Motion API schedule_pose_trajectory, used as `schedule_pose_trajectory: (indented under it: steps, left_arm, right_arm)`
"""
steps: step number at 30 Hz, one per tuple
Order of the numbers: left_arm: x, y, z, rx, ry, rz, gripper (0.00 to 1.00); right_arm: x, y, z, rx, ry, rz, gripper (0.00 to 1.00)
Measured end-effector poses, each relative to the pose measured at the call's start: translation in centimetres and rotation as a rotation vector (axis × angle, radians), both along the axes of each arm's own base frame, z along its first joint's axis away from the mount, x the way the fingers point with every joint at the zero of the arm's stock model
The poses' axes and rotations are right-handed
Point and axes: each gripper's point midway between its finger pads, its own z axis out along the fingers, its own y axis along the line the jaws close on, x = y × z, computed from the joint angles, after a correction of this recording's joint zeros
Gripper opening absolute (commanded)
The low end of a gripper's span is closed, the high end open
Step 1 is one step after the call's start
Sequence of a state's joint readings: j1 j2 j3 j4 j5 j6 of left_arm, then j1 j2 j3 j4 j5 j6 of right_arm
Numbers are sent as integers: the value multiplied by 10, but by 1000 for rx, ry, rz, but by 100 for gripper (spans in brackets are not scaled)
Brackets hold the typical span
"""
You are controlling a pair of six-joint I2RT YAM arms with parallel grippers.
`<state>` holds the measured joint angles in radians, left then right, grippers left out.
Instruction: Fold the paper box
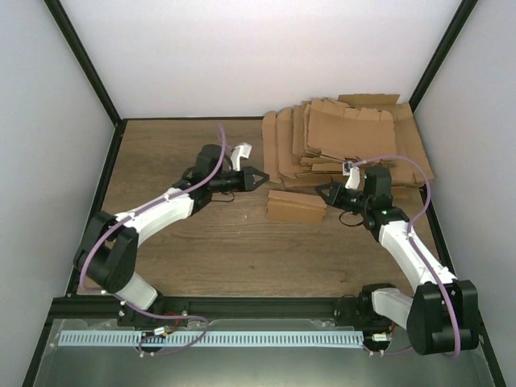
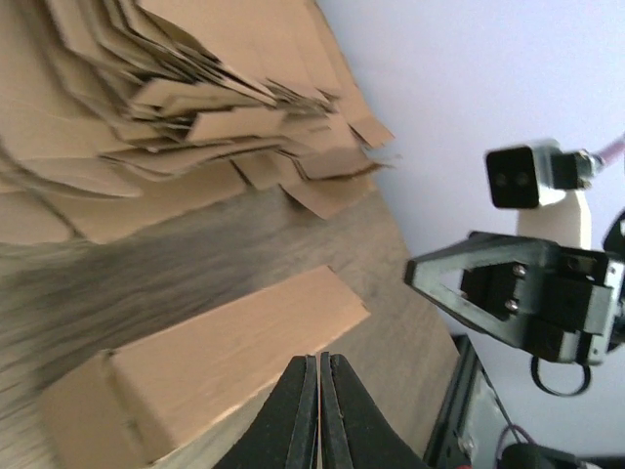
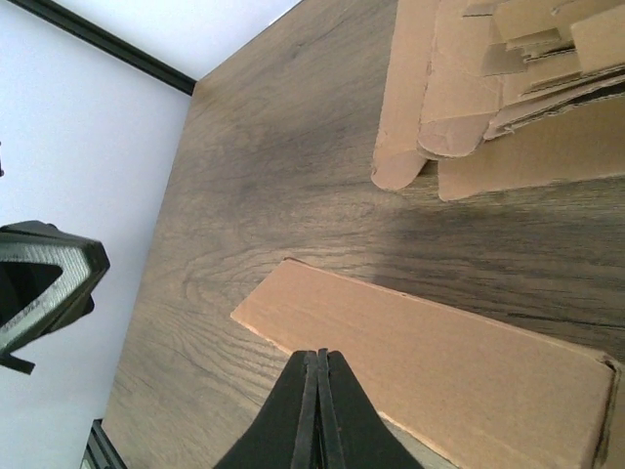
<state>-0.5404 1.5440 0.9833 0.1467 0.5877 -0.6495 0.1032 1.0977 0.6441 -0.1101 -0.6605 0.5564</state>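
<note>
The paper box [image 1: 295,206] lies folded into a small brown oblong on the wooden table, between my two grippers. It fills the lower part of the left wrist view [image 2: 195,376] and of the right wrist view [image 3: 439,362]. My left gripper [image 1: 264,177] is shut and empty, hovering just left of and behind the box; its tips [image 2: 319,363] point over the box's near edge. On the box's right side my right gripper [image 1: 320,190] is also shut and empty, its tips [image 3: 318,358] above the box's long edge.
A loose pile of flat brown cardboard blanks [image 1: 347,141] spreads over the back right of the table, just behind the box, and shows again as the pile [image 2: 166,107] and the pile [image 3: 508,88]. White walls with black frame posts enclose the table.
</note>
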Motion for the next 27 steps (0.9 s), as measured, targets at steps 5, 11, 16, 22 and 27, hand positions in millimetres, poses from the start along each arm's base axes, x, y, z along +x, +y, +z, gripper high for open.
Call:
schedule_pose_trajectory:
  steps: [5, 11, 16, 22, 27]
  left_arm:
    - [-10, -29, -4, -10, 17, -100, 4]
    - [-8, -36, -19, -6, 51, -134, 4]
    - [-8, -44, -36, -12, 95, -172, 4]
    - [-8, -47, -44, -16, 112, -190, 4]
    - [-7, -48, -65, -13, 144, -189, 4]
  right_arm:
    - [1, -9, -6, 44, 25, -31, 1]
    - [-1, -21, -21, 95, 78, -54, 1]
    - [-1, -17, -25, 113, 97, -28, 1]
    - [-2, -15, -38, 122, 131, -15, 1]
    - [-8, -15, -61, 128, 175, -19, 1]
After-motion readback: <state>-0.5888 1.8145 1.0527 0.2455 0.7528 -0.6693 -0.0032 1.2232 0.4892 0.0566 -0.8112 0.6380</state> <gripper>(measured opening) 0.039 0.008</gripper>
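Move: The folded paper box lies about 9 cm to the right of the left hand, 3 cm ahead and 16 cm below it. From the right hand it is roughly 5 cm to the left, 6 cm ahead and 14 cm down. The flat cardboard stack's middle is some 27 cm ahead and 28 cm right of the left hand, and about 30 cm ahead and 15 cm right of the right hand. Both shut grippers sink towards the two ends of the paper box, coming close above it; contact can't be seen. The left hand shifts right, then mostly drops, about 5 cm across and 6 cm down, swinging some 10 degrees clockwise. The right hand descends about 6 cm, edging right early on, and both tip their fingers slightly farther down. ##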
